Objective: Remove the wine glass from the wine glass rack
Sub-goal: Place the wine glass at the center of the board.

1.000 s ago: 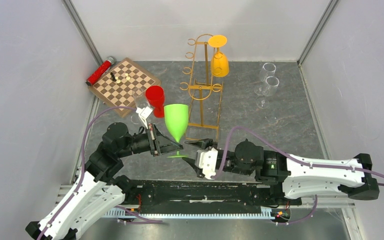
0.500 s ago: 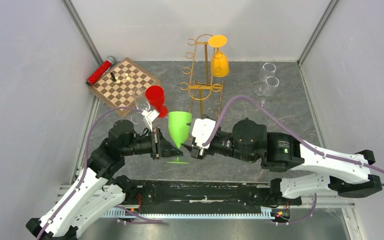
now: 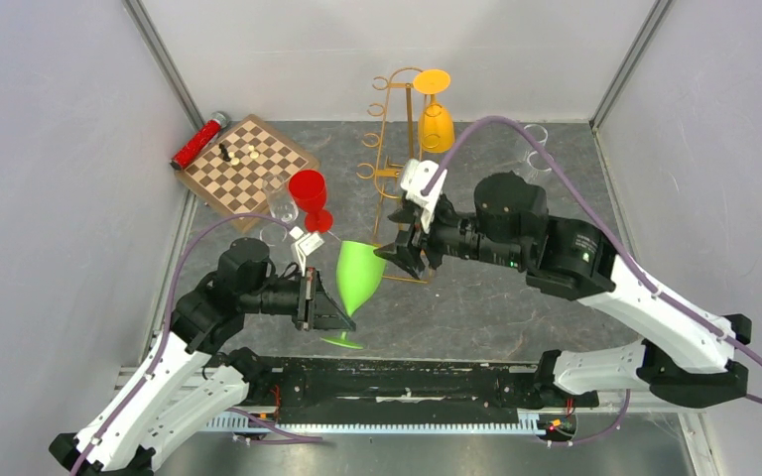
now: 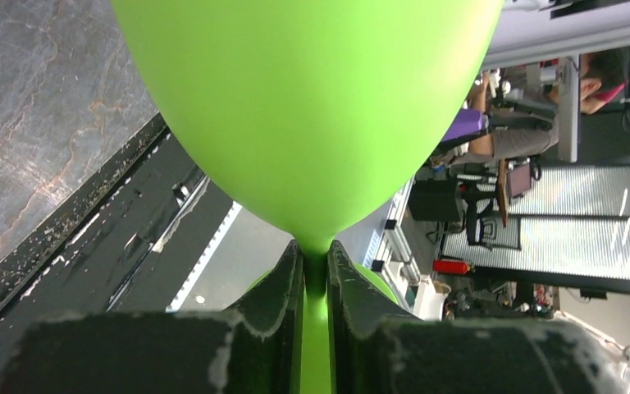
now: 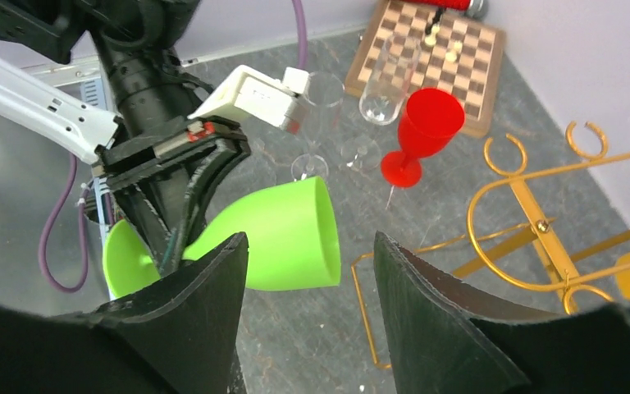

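The gold wine glass rack (image 3: 400, 175) stands at the back centre; its loops also show in the right wrist view (image 5: 541, 220). An orange wine glass (image 3: 437, 125) hangs upside down from its top right hook. A green wine glass (image 3: 358, 276) is off the rack, tilted, bowl up. My left gripper (image 3: 340, 313) is shut on its stem, and the left wrist view has the stem pinched between the jaws (image 4: 316, 271) under the green bowl (image 4: 312, 107). My right gripper (image 3: 412, 256) hangs open and empty above the rack's base. The green glass (image 5: 283, 234) lies just beyond it (image 5: 310, 242).
A chessboard (image 3: 248, 164) with a few pieces and a red can (image 3: 198, 141) sit back left. A red wine glass (image 3: 310, 194) and clear glasses (image 3: 283, 212) stand left of the rack. More clear glasses (image 3: 534, 161) stand back right, partly behind the right arm. Walls close in on three sides.
My right gripper has risen from beside the green glass and moved back towards the rack. The left gripper has kept hold and brought the glass slightly nearer, tilted more.
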Available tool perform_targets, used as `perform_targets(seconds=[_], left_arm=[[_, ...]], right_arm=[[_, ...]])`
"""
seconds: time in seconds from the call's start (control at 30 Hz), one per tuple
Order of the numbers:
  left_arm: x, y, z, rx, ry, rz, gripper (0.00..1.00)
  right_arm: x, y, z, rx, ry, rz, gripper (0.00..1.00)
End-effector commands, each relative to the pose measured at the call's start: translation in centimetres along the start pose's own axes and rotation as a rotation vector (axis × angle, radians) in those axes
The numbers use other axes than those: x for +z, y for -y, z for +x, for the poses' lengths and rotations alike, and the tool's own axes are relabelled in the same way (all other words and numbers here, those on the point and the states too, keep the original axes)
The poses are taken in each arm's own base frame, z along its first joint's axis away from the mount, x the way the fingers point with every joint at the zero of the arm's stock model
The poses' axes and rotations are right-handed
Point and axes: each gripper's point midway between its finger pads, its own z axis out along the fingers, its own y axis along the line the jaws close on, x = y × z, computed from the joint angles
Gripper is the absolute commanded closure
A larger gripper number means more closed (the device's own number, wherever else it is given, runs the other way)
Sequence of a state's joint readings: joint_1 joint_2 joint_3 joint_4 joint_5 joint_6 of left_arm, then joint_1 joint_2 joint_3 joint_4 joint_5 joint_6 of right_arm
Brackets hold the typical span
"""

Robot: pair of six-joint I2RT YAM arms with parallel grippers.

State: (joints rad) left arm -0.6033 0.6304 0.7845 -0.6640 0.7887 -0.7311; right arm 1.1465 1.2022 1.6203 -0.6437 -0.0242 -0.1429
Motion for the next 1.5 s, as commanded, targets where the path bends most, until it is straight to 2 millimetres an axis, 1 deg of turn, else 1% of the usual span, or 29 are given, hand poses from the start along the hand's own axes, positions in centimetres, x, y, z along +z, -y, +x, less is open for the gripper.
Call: perform_targets(seconds=[0.0,0.07,0.23,0.4,0.43,0.57,0.83,1.13,1.3,1.47], left_arm=[[-0.9,1.2,1.2,0.122,-0.062,0.06,0.98],[-1.0,1.3,1.6,0.139,-0.079,0.072,0.98],[-1.7,1.7,2.5,0.196,-0.108,0.104,0.98],[-2.2,2.1,3.2,0.239,-0.13,0.123,0.98],[-2.2,2.1,3.3,0.243,-0.135,0.127,0.98],[-2.4,2.1,3.5,0.26,-0.138,0.137,0.98],[-2.6,2.3,3.9,0.278,-0.142,0.155,0.98],[-2.6,2.3,4.0,0.282,-0.144,0.158,0.98],[-2.6,2.3,4.0,0.284,-0.144,0.158,0.98],[-2.5,2.1,3.9,0.281,-0.143,0.151,0.98]], right_arm=[[0.2,-0.3,0.7,0.151,-0.053,-0.103,0.4],[0.5,-0.1,1.4,0.196,-0.078,-0.14,0.4],[1.1,-0.5,3.4,0.28,-0.112,-0.235,0.39],[1.2,-1.1,4.4,0.353,-0.093,-0.34,0.41],[1.3,-1.3,4.6,0.361,-0.092,-0.359,0.42],[0.9,-2.9,4.8,0.39,-0.075,-0.492,0.43],[0.9,-4.0,5.9,0.361,-0.079,-0.585,0.45],[1.0,-5.0,6.2,0.368,-0.062,-0.67,0.49],[0.8,-5.4,6.1,0.358,-0.052,-0.692,0.57],[0.8,-5.9,6.1,0.352,-0.047,-0.725,0.73]])
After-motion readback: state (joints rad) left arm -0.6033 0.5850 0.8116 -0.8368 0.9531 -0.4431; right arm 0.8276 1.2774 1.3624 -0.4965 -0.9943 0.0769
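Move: The left hand already holds the green wine glass by its stem, the bowl's middle about 6 cm ahead of it, 1 cm to its right and 4 cm above. From the open right hand that bowl lies some 5 cm left, 2 cm back and 10 cm below. The rack stands about 14 cm ahead and 3 cm right of the right hand; the red wine glass is about 17 cm ahead and 14 cm left, both lower. Right hand tips down 30 degrees, sinking 8 cm, then back, half-closing around the rim; left draws glass back. ##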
